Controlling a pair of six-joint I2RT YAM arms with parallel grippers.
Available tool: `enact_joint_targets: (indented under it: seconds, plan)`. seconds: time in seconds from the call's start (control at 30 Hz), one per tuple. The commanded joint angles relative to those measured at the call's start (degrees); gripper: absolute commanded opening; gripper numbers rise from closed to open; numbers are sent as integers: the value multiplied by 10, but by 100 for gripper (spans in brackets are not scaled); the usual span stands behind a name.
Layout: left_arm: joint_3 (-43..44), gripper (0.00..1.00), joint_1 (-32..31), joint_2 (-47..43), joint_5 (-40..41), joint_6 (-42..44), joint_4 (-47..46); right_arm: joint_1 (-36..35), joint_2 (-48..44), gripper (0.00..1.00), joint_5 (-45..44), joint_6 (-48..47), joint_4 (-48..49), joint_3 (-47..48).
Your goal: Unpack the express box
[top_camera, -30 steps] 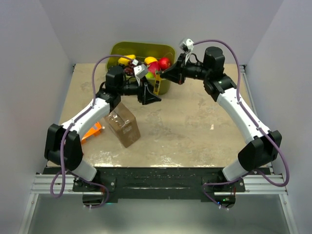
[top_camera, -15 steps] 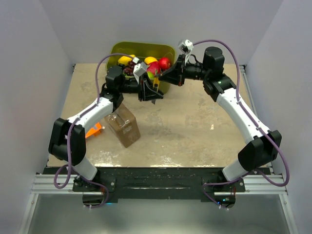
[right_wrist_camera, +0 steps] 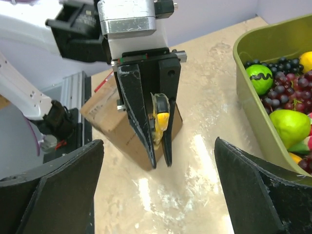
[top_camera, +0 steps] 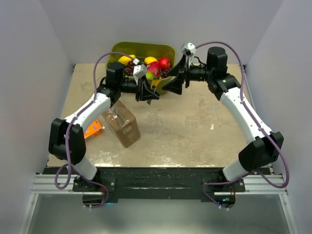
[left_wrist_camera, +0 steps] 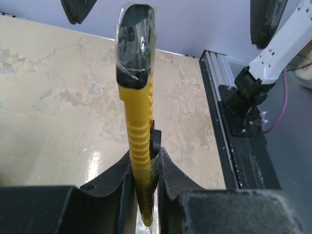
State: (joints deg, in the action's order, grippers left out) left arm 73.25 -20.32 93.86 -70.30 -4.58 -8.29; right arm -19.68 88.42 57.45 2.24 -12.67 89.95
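My left gripper point(top_camera: 148, 93) is shut on a yellow utility knife point(top_camera: 155, 84), held above the table in front of the bin. In the left wrist view the knife point(left_wrist_camera: 137, 112) stands upright between the jaws, its black tip wrapped in clear tape. My right gripper point(top_camera: 175, 82) is open just right of the knife, apart from it. The right wrist view shows the left gripper point(right_wrist_camera: 160, 161) with the knife point(right_wrist_camera: 161, 120) pinched in it. The express box point(top_camera: 123, 124), brown cardboard with clear tape, sits tilted on the table below the left arm, and behind the left gripper in the right wrist view point(right_wrist_camera: 100, 114).
An olive-green bin point(top_camera: 165, 49) with grapes, apple, lemon and pear stands at the back, its wall point(right_wrist_camera: 253, 105) to the left of my right wrist. A flat orange package point(top_camera: 91, 129) lies left of the box. The table's metal rail point(left_wrist_camera: 217, 97) runs along the side.
My right gripper has opened, let go of the knife and drawn back slightly to the right. My left gripper has closed on the knife and holds it alone.
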Motion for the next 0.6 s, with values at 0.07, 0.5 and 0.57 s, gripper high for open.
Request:
enact_joint_targets:
  seconds: [0.07, 0.5, 0.57]
  plan:
    - [66, 0, -2, -36, 32, 277, 241, -30, -28, 99, 21, -171, -118, 41]
    - [94, 0, -18, -54, 58, 357, 319, -73, 40, 64, 40, -200, -142, 89]
    - [93, 0, -20, -57, 58, 357, 318, -77, 40, 54, 31, -191, -126, 83]
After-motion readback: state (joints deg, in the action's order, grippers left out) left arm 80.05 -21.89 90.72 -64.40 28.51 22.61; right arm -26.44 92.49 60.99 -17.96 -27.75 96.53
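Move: The yellow knife stands butt-up, its lower end still in the left fingers, with its middle about 3 cm above and 2 cm ahead of the left hand and 1 cm to its right. From the wide-open right hand, that middle is about 5 cm left, 2 cm back and 6 cm below. Counted from the right hand, the fruit basket is roughly 9 cm ahead, 11 cm left; the cardboard box, 15 cm back, 20 cm left; both some 27 cm below. The knife's free butt end is what the right hand comes back for: it swings back and left about 5 cm towards it, turning some 15 degrees counter-clockwise, then sinks about 2 cm while its wide-open fingers narrow to a bit over half, one on either side of the butt. The left hand keeps its grip, easing back, down and left by a centimetre or so each and tilting some 15 degrees. ##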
